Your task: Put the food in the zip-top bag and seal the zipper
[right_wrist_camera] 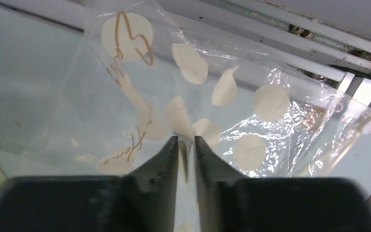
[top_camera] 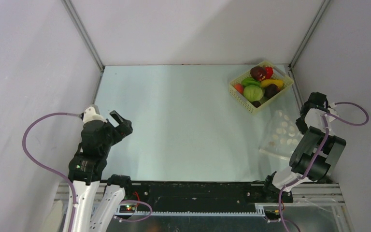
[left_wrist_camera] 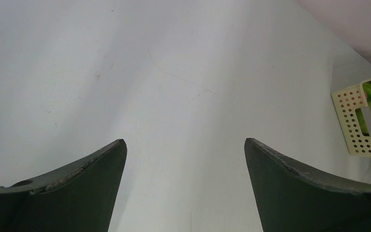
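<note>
The food [top_camera: 260,84], toy fruits and vegetables in green, maroon, red, orange and yellow, lies heaped in a pale yellow basket [top_camera: 250,107] at the far right. The zip-top bag [top_camera: 280,133], clear with pale dots, lies near the right edge of the table, in front of the basket. My right gripper [top_camera: 303,122] is at its right side. In the right wrist view its jaws [right_wrist_camera: 186,139] are nearly closed just above the bag [right_wrist_camera: 251,111]. I cannot make out the zipper clearly. My left gripper [top_camera: 121,121] hangs open at the left over bare table [left_wrist_camera: 185,142].
Grey walls with metal corner posts close in the table on three sides. A black rail with the arm bases [top_camera: 198,193] runs along the near edge. The basket's corner [left_wrist_camera: 355,125] shows at the right in the left wrist view.
</note>
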`<action>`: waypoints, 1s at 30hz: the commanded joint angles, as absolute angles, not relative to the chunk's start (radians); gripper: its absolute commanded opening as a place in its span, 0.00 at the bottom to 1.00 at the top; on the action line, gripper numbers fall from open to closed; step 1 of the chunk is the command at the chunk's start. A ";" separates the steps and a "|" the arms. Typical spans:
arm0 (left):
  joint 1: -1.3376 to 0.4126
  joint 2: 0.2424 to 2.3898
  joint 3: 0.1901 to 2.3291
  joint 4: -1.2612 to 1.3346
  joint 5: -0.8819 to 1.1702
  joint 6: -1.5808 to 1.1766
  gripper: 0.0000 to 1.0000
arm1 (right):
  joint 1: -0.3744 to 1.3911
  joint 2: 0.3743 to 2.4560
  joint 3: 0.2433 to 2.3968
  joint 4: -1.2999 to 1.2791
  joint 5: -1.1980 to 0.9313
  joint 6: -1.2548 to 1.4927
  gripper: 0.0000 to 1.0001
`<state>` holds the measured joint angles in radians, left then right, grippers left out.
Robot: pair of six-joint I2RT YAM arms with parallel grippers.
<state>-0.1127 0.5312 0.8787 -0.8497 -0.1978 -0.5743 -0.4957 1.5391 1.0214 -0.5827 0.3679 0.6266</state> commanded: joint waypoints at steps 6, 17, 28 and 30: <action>-0.105 0.457 0.892 -0.850 -0.099 -0.528 0.98 | -0.486 1.466 1.038 -0.594 0.316 0.599 0.00; -0.107 0.406 0.864 -0.775 0.154 -0.530 0.98 | -0.108 1.039 1.069 -0.806 0.448 0.508 0.00; -0.113 0.419 0.812 -0.678 0.320 -0.565 0.98 | 0.647 0.892 0.993 -0.418 0.439 -0.232 0.04; -0.119 0.418 0.802 -0.651 0.347 -0.580 0.98 | 0.740 0.942 0.993 -0.371 0.513 -0.293 0.04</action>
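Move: The zip-top bag lies flat at and under the right hand's nearly shut fingers, its middle about 4 cm to the left and 4 cm back, only a centimetre or so below. From that hand the food basket is some 25 cm ahead and 20 cm to the left; the cabbage in it sits about 21 cm ahead and 24 cm left. For the left hand, the bag is far off, roughly 80 cm to the right, 4 cm ahead and 18 cm below. Leftward and upward sweeps the right hand, once its fingers have finished closing on the bag: after a brief stay low, some 30 cm left and 20 cm up, speeding up, keeping its pinch, turning about 80 degrees counter-clockwise and tipping its fingers up to bring them round forward. The left hand, empty and wide open, eases about 7 cm right towards the bag, turning clockwise. ##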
